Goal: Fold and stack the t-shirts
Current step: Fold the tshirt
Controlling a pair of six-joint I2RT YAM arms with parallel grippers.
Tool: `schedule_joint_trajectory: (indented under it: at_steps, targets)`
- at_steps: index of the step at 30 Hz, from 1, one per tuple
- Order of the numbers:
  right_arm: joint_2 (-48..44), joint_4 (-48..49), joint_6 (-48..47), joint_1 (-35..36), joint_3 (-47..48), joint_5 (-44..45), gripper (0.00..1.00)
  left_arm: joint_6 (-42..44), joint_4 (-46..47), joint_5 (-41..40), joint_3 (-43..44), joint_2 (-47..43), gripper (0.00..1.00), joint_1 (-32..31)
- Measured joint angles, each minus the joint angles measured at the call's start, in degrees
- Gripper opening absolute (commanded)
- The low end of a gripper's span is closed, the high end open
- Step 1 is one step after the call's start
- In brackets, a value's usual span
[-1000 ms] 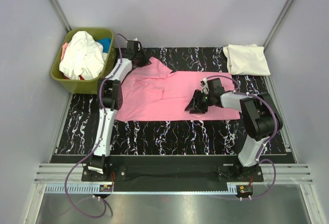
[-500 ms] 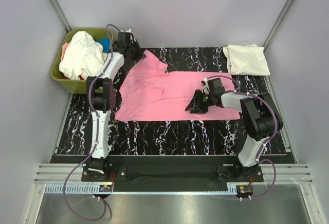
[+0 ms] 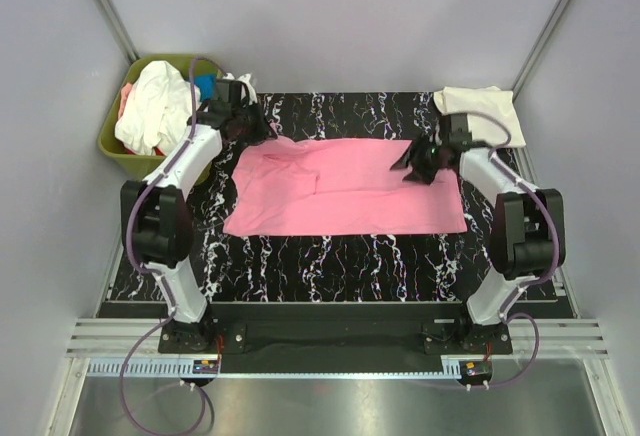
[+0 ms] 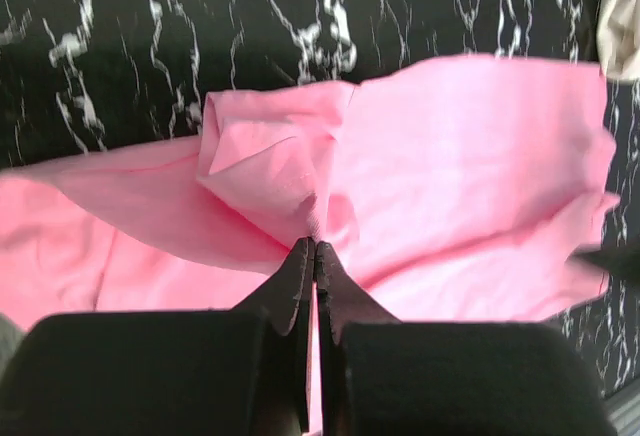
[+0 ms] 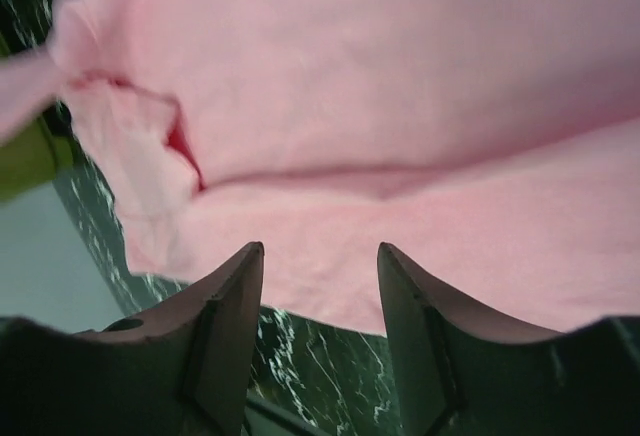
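A bright pink t-shirt (image 3: 340,188) lies spread on the black marbled mat (image 3: 330,256). My left gripper (image 3: 262,130) is at its far left corner, by the bin. In the left wrist view that gripper (image 4: 314,246) is shut on a pinched fold of the pink t-shirt (image 4: 450,156). My right gripper (image 3: 411,165) hovers over the shirt's far right part. In the right wrist view it (image 5: 320,251) is open, nothing between its fingers, pink t-shirt (image 5: 380,86) beneath. A folded cream t-shirt (image 3: 480,114) lies at the far right corner.
An olive-green bin (image 3: 110,142) stands at the far left, holding a crumpled white t-shirt (image 3: 150,106) and a bit of blue cloth (image 3: 205,84). Grey walls close in on both sides. The arm bases stand at the near edge.
The right gripper has lifted off the shirt's middle, moved to its far right part and opened wider. The left arm has swung out left, still gripping the corner; the shirt lies flatter.
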Motion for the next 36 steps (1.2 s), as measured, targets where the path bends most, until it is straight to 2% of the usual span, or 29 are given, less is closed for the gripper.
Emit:
schedule_joint_trajectory:
  at_steps: [5, 8, 14, 17, 25, 36]
  targets:
    - [4.6, -11.6, -2.4, -2.0, 22.6, 10.6, 0.57, 1.6, -1.3, -1.0, -9.6, -9.1, 0.00, -1.6]
    - [9.4, -16.6, -3.8, -4.6, 32.8, 15.5, 0.57, 2.0, -1.8, -2.0, -16.2, -15.7, 0.00, -2.4]
    - [19.5, -25.7, -5.2, -11.2, 41.6, 21.5, 0.57, 2.5, -3.1, -4.3, -26.5, -27.4, 0.00, -2.9]
    - [24.5, -29.3, -5.6, -12.1, 44.3, 22.9, 0.57, 2.6, -4.4, -5.4, -30.6, -31.3, 0.00, -2.9]
    - [33.9, -33.5, -5.7, -10.9, 55.8, 22.9, 0.57, 3.5, -5.9, -7.5, -37.1, -33.4, 0.00, -2.9]
    - [47.6, -37.0, -5.9, -10.9, 75.6, 22.5, 0.58, 4.6, -5.2, -8.1, -40.7, -33.7, 0.00, -3.0]
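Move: The left hand holds the pink t-shirt's upper-left cloth, bound for the shirt's near edge, about 21 cm back, 5 cm left and 15 cm below; the shirt's near-left corner is 22 cm back and 17 cm left, the green bin 12 cm ahead and 35 cm left. From the right hand, the shirt's far-right corner lies some 20 cm ahead, 15 cm right, 6 cm below; the white t-shirt is 29 cm ahead and 25 cm right. The left hand draws its held cloth back some 20 cm, lowering late; the open right arcs forward-right towards the far-right corner. ##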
